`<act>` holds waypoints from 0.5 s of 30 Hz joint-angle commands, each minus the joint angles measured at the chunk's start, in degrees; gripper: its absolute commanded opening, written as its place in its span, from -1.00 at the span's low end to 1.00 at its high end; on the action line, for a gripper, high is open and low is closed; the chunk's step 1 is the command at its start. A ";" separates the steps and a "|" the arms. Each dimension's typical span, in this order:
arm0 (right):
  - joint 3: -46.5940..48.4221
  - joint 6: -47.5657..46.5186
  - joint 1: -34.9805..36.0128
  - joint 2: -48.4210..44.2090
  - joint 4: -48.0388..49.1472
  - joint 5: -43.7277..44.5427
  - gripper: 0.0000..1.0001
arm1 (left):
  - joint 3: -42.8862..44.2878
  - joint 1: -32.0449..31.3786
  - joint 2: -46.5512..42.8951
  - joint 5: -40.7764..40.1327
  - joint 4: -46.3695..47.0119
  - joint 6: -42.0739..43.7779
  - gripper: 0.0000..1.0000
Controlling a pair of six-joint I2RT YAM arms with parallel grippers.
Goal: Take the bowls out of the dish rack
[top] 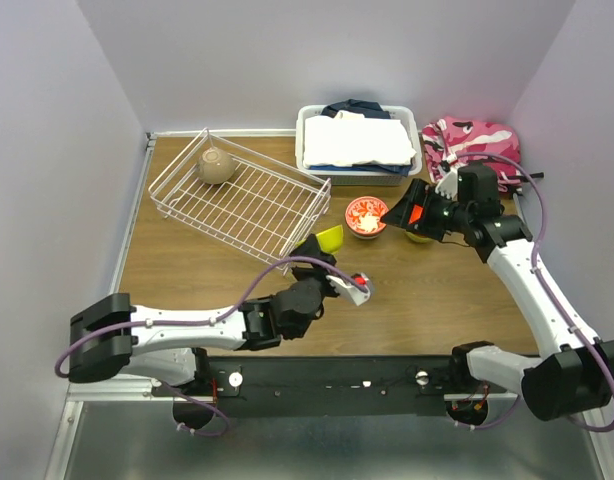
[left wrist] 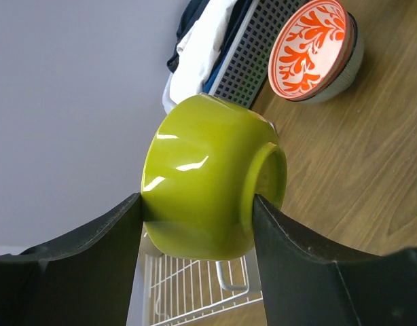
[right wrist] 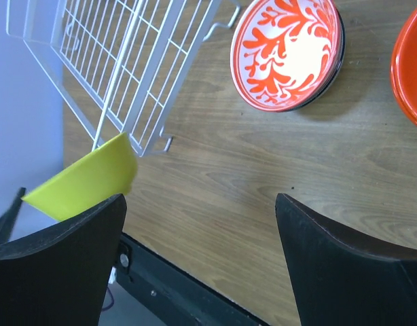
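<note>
My left gripper [left wrist: 198, 210] is shut on a lime-yellow bowl [left wrist: 208, 183], gripping it across rim and foot and holding it on its side above the table. From above, this bowl [top: 330, 238] hangs just past the near right corner of the white wire dish rack [top: 237, 195]. A taupe bowl [top: 215, 165] lies in the rack's far left corner. A bowl with a red-patterned inside [top: 366, 216] stands on the table right of the rack. My right gripper [right wrist: 200, 204] hovers open over bare wood near it, holding nothing. An orange bowl's edge [right wrist: 412, 68] shows at the right.
A white plastic bin [top: 309, 140] with folded cloth sits at the back, and a pink camouflage bag [top: 472, 145] lies to its right. Something yellow [top: 418, 237] peeks out under my right gripper. Purple walls close in both sides.
</note>
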 commanded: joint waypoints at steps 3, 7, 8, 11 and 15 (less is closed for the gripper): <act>3.73 -1.61 1.39 3.72 -7.34 -1.38 0.91 | -2.49 -4.99 6.45 -6.52 15.49 10.77 0.15; 5.48 -2.31 2.62 6.44 -9.18 -0.67 0.90 | -3.28 -6.84 8.91 -6.78 16.46 11.13 0.15; 6.45 -2.40 3.49 7.66 -9.53 -0.59 0.89 | -3.63 -7.19 9.27 -6.78 16.72 11.13 0.15; 7.86 -2.40 5.33 10.47 -9.98 -0.50 0.87 | -4.25 -8.60 11.03 -6.70 16.90 10.78 0.15; 12.06 -1.70 7.80 13.38 -11.11 -0.23 0.86 | -5.13 -10.09 12.44 -6.70 16.64 9.99 0.15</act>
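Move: My left hand already holds the lime bowl, and the waiting right gripper is some 16 cm to its right, 8 cm ahead and about level; the emptied rack's middle is roughly 20 cm left, 18 cm ahead and 17 cm below. From my right hand, the lime bowl is about 15 cm left and 5 cm back, the patterned bowl stack 7 cm left, 3 cm ahead and 16 cm down, the orange bowl 7 cm right, 1 cm ahead and 17 cm down. I bring the lime bowl down about 4 cm while drawing my left hand back and to its right some 3 cm each, keeping the grip and rolling the hand roughly 10 degrees, left side up. Meanwhile my open right hand sinks and then swings left, about 3 cm each way, tipping its fingers down towards the lime bowl without touching it yet. ##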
